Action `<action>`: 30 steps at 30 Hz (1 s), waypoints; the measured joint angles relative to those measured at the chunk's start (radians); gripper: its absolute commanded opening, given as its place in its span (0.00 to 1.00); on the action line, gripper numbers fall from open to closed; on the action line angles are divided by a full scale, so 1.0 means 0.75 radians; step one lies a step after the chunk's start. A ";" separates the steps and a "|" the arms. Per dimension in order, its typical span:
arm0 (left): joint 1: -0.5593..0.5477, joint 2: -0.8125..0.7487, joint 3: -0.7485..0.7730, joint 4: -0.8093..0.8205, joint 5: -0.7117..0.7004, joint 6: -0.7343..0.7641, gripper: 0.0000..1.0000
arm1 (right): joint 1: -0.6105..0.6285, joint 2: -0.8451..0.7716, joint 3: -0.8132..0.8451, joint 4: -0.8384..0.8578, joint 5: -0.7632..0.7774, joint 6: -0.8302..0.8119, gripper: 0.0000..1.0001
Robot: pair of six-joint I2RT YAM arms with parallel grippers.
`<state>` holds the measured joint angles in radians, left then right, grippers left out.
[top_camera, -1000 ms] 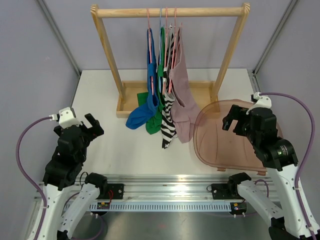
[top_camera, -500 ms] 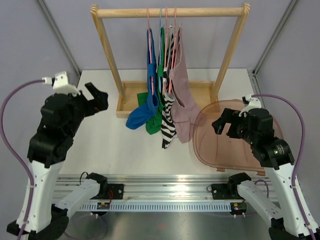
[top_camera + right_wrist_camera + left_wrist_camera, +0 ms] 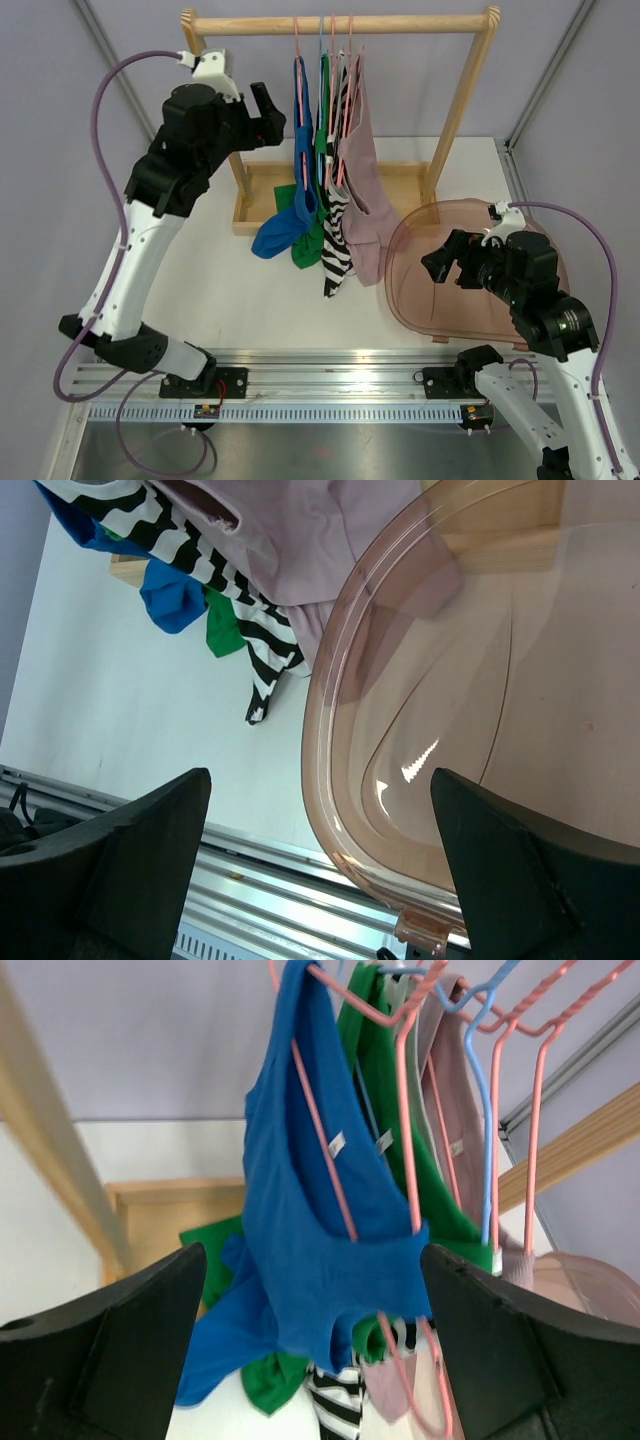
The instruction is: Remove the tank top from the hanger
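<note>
Several tank tops hang on wire hangers from the wooden rack's rail. The blue tank top is the leftmost and hangs on a pink hanger. My left gripper is raised just left of it at strap height, open, with the blue cloth framed between its fingers and not touching them. My right gripper hovers open and holding nothing over the left rim of the pink basket.
Green, zebra-striped and mauve tops hang close behind the blue one, their hems on the table. The rack's left post stands beside my left wrist, and its wooden base tray lies below.
My left arm has swung up from the near left of the table to the rack, beside the blue tank top. My right gripper has shifted slightly left towards the basket's rim.
</note>
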<state>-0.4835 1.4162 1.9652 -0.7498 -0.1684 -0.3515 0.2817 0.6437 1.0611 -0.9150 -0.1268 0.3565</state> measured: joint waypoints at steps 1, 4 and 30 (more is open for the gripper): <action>-0.008 0.036 0.016 0.018 0.003 0.008 0.88 | 0.000 -0.014 0.000 -0.011 -0.005 0.001 0.99; -0.023 0.139 0.062 0.064 0.006 0.025 0.84 | 0.000 -0.050 0.000 -0.034 -0.031 0.001 0.99; -0.063 0.554 0.409 0.120 -0.145 0.136 0.00 | 0.000 -0.090 -0.004 -0.116 -0.069 -0.017 0.99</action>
<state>-0.5304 1.8317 2.2719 -0.6601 -0.2775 -0.2497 0.2817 0.5762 1.0584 -1.0019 -0.1787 0.3439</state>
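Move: The blue tank top's pink hanger has its near part about 11 cm ahead of the left hand, 6 cm to its right and 3 cm lower. The blue tank top hangs around 12 cm below that spot; the green top is about 4 cm farther right than the hanger, the zebra top some 8 cm. From the right hand, that hanger lies roughly 28 cm ahead, 30 cm left and 16 cm up. Left hand reaches some 11 cm forward, 6 right, pinching the blue tank top's hanger; right eases back 3. ##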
